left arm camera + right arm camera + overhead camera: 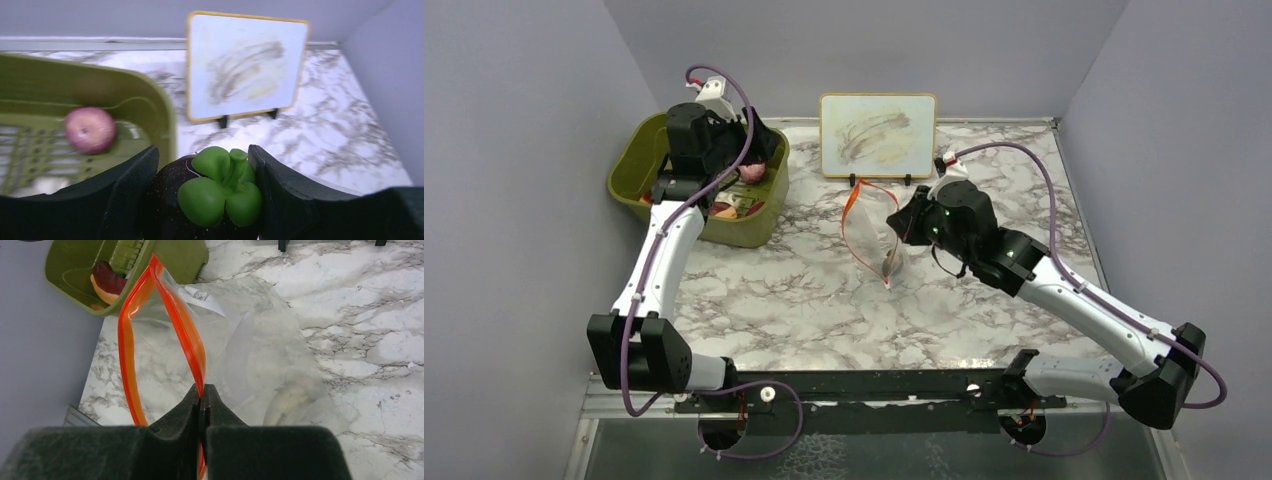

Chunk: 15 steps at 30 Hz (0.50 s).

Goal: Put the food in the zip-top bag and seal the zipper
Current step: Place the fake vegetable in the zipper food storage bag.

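My left gripper (202,151) is shut on a piece of food, a dark purple toy (170,200) with a green leafy stem (222,187), and holds it over the right end of the olive-green bin (639,160). A pink-purple round piece (90,129) and the orange-and-red hot dog (107,282) lie in the bin. The clear zip-top bag (879,245) hangs from my right gripper with its mouth open. My right gripper (202,387) is shut on one side of its orange-red zipper (182,327) and holds it up. A greyish piece (287,400) lies inside the bag.
A yellow-framed whiteboard (878,135) stands on small feet at the back, behind the bag. The marble tabletop (804,300) runs between the bin and the bag. Grey walls close in the left, back and right sides.
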Tool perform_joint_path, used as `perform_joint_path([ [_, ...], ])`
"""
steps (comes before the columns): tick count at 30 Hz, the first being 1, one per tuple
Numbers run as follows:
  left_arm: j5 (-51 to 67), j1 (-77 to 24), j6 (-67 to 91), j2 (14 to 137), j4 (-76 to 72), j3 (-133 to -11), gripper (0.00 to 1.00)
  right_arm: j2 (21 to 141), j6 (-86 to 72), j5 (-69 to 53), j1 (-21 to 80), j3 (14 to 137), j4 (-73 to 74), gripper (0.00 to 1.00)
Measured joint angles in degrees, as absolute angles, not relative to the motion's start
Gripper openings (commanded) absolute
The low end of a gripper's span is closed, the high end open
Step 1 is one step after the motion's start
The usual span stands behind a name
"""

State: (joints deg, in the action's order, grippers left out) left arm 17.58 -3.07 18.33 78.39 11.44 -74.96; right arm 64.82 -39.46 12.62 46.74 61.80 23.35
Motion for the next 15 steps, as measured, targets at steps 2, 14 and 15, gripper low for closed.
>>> perform_joint_path([
  [2, 21.30, -4.36, 20.27, 78.19, 10.07, -74.96, 0.27, 66.15, -39.81, 12.43, 46.74, 62.11, 22.41, 0.01],
  [14, 36.14, -15.33, 31.40, 78.22, 4.08, -73.08, 0.27, 75.11, -43.27, 8.45, 46.74, 64.45, 17.85, 0.01],
  [15, 36.42, -15.97, 31.64, 78.22, 3.79, -73.06, 0.27, 75.66, -43.40, 8.38, 46.74, 64.82, 17.67, 0.01],
])
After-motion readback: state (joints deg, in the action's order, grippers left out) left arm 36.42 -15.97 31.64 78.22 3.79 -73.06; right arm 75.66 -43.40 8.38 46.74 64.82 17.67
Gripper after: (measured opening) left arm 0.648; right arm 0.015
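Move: The left hand holds the fake eggplant above the crate; the bag's open mouth lies about 20 cm to its right, 17 cm back and 7 cm lower. The crate's middle is some 16 cm left, 5 cm ahead and 23 cm below; the whiteboard 22 cm right, 8 cm ahead, 20 cm below. From the right hand, pinching the bag's rim, the mouth's middle is about 5 cm left, level fore and aft, 2 cm lower. The left hand swings the eggplant 14 cm right and 7 back towards the bag, which the right carries left. ##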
